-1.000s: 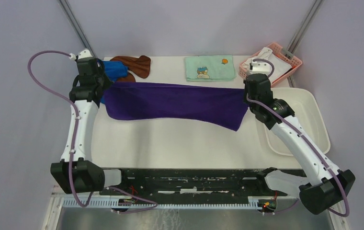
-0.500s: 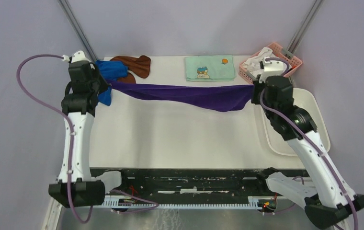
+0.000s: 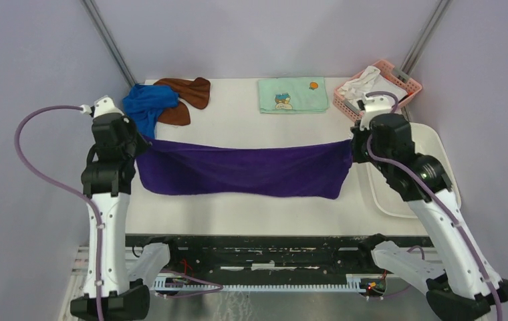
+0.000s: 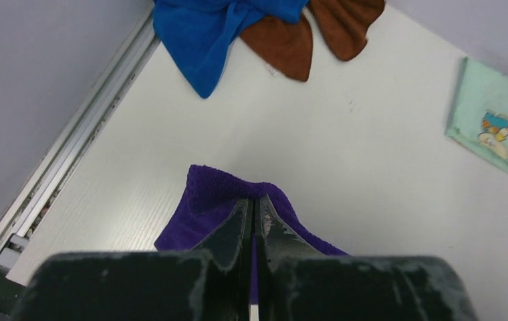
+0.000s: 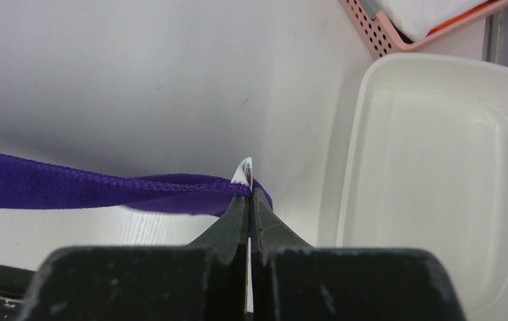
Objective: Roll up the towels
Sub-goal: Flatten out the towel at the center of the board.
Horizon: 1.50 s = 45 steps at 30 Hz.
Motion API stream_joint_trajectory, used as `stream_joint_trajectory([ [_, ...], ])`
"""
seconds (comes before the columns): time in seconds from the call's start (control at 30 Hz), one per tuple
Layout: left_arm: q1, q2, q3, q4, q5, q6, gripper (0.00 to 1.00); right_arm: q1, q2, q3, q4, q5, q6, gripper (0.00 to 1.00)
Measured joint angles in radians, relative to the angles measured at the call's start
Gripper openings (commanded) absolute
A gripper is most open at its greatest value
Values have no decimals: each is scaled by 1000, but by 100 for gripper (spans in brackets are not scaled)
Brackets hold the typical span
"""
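A dark purple towel hangs stretched between both arms above the middle of the table. My left gripper is shut on its left top corner. My right gripper is shut on the right top corner, beside a small white label. The towel's lower edge droops toward the table's front. A royal blue towel lies crumpled at the back left, overlapping a rust-brown towel. Both also show in the left wrist view, the blue towel and the brown towel.
A pale green cartoon-print towel lies flat at the back centre. A pink basket holding white cloth stands at the back right. A white tray sits along the table's right edge, just right of my right gripper.
Both arms have drawn back toward the table's front with the purple towel. It hung bunched and taut at the back; now it hangs spread as a wide sheet.
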<state>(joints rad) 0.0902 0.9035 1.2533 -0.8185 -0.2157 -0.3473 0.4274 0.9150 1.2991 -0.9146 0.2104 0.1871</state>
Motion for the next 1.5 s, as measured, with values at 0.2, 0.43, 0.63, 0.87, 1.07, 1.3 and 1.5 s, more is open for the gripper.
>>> stream_joint_trajectory([
  [0.2, 0, 249, -79, 98, 11, 0, 6, -4, 259, 11, 26, 124, 38, 0],
  [0.43, 0, 801, 89, 196, 90, -2, 3, -62, 618, 11, 252, 210, 32, 0],
  [0.63, 0, 1075, 269, 215, 95, -2, 16, -150, 854, 74, 384, 193, 12, 16],
  [0.87, 0, 1116, 365, 228, 98, -8, 59, -195, 1011, 230, 406, 176, 0, 62],
  [1.07, 0, 997, 296, 240, 112, -11, 67, -199, 941, 224, 367, 124, 19, 72],
  [1.3, 0, 697, -15, 308, 202, -40, 74, -198, 748, -19, 358, -79, 120, 75],
  [1.5, 0, 739, -154, 323, 243, -50, 74, -196, 728, -215, 360, -208, 189, 76],
])
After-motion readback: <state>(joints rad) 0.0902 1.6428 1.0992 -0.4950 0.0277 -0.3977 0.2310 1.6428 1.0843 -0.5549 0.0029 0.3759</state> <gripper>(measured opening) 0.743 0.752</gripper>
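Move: The purple towel, already pinched at its two upper corners, goes to the bare middle of the board: about 9 cm ahead, 28 to the right and 28 below the left hand, and some 11 ahead, 22 left and 28 below the right. The blue towel lies roughly 30 ahead and 7 left of the left hand, the brown one 34 ahead and 4 right. From the right hand the green towel is about 38 ahead and 10 left, the white tub some 6 ahead and 20 right. The purple towel is swung out and laid down as both hands sweep forward some 22 cm and down 20 to 25 cm together, fingers tilting downward. Near the far end of the reach both grippers open wide and let go of its corners; the hands rise a little, draw back over the towel by 11 to 14 cm, edge inward, and sink again with open fingers towards its two ends. ##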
